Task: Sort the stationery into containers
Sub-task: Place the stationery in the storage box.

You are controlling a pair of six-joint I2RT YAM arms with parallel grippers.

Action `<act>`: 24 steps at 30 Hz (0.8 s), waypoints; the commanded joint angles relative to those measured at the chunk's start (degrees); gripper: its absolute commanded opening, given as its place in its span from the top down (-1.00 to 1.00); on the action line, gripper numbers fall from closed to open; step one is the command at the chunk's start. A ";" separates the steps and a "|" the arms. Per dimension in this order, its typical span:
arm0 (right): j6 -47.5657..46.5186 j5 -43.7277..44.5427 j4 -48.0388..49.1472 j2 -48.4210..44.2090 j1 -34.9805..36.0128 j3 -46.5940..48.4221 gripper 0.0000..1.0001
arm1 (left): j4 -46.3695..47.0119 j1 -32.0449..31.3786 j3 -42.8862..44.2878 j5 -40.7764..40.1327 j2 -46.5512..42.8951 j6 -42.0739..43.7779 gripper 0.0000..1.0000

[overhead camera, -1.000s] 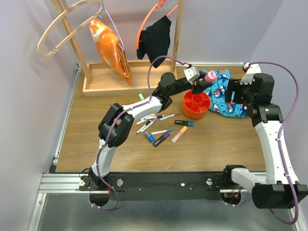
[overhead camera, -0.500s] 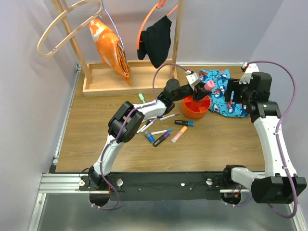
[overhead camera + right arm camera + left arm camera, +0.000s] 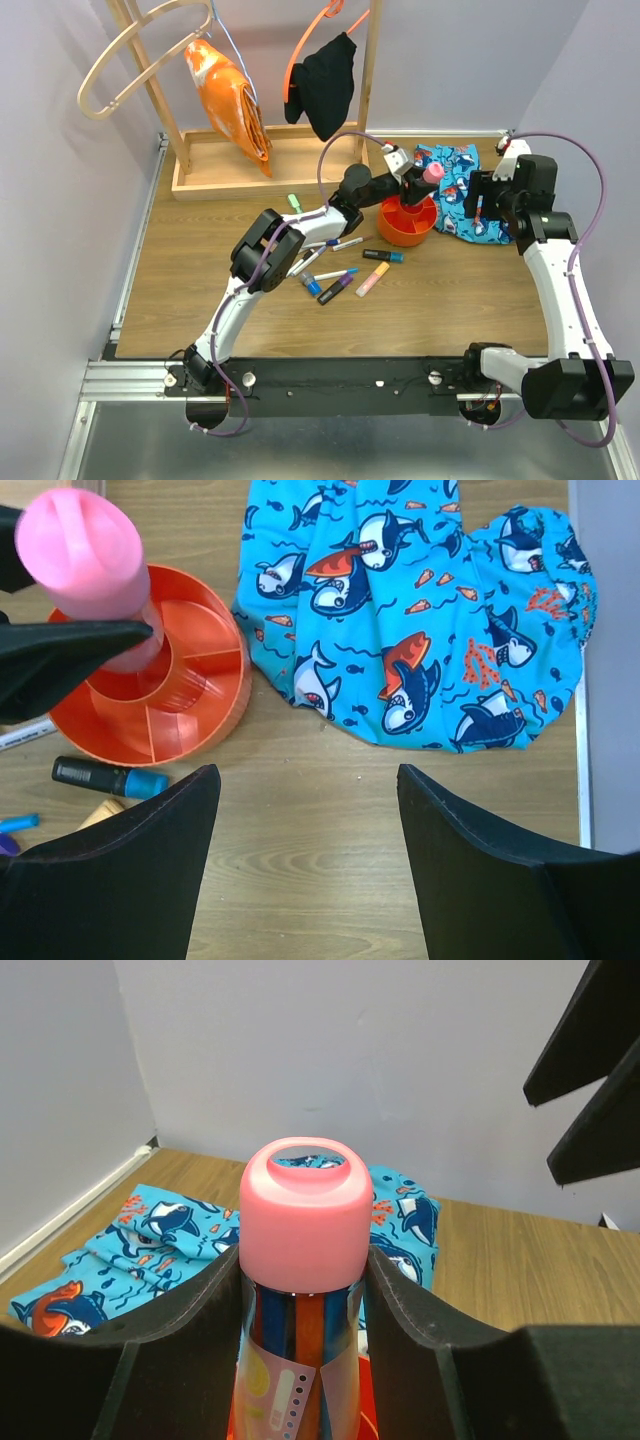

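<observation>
My left gripper (image 3: 421, 184) (image 3: 305, 1295) is shut on a pink-capped tube (image 3: 432, 173) (image 3: 305, 1222) (image 3: 86, 552) with a clear printed body. It holds the tube upright over the round orange tub (image 3: 398, 232) (image 3: 205, 715), and the tube's lower end reaches down among the tub's dividers. Several pens and markers (image 3: 335, 272) lie loose on the wood to the left of the tub, a black marker with a blue cap (image 3: 383, 256) (image 3: 104, 777) nearest to it. My right gripper (image 3: 479, 203) (image 3: 305, 865) hangs open above bare wood just right of the tub, with nothing between its fingers.
A blue shark-print cloth (image 3: 455, 190) (image 3: 420, 610) lies behind and to the right of the tub. At the back stands a wooden rack (image 3: 255, 172) with an orange bag (image 3: 230, 95) and a black garment (image 3: 325, 85) on hangers. A small green item (image 3: 294, 201) lies near the rack.
My left gripper has lowered the pink-capped tube over the tub. The right arm has shifted slightly and its gripper stays open.
</observation>
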 commanded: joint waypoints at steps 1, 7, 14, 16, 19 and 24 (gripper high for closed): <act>-1.08 -1.89 1.71 1.01 -0.35 -1.84 -0.57 | 8.67 0.64 -1.15 -2.35 -0.39 -0.71 1.00; -1.96 -2.51 3.47 -0.30 -0.35 -4.47 -0.57 | 12.54 0.55 -5.81 -3.15 -0.83 -1.50 1.00; -3.28 -2.24 2.68 -2.67 -0.35 -5.35 -0.57 | 13.87 0.55 -7.92 -2.36 -1.54 -0.02 0.19; -3.46 -2.33 1.81 -2.94 -0.44 -4.92 -0.57 | 13.00 0.64 -7.58 -0.87 -2.24 1.22 -0.14; -4.24 -2.86 -0.56 -2.68 -0.44 -2.46 -0.57 | 11.06 0.64 -7.40 0.36 -4.78 2.45 -0.43; -4.95 -4.26 -4.17 -1.89 -0.44 2.81 -0.57 | 6.23 1.16 -10.11 0.37 -11.80 3.50 -0.72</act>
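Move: My left hand already holds the pink-capped tube upright over the storage box, whose middle is about 2 cm to my left, 1 cm back and some 14 cm below. The dark marker with the blue cap lies 12 cm back and 9 cm to my left; the blue shark cloth is roughly 6 cm ahead and 16 cm to my right. From my right hand, the box is about 7 cm ahead, 12 cm left and 15 cm below. I lower the tube about 3 cm towards the box's round centre cup with my left hand, easing some 1.5 cm left to line up. Then I open my fingers wider, let go, and start lifting my empty hand by about 2 cm. My right hand stays open beside the box, dipping about 3 cm and coming partway back up. ##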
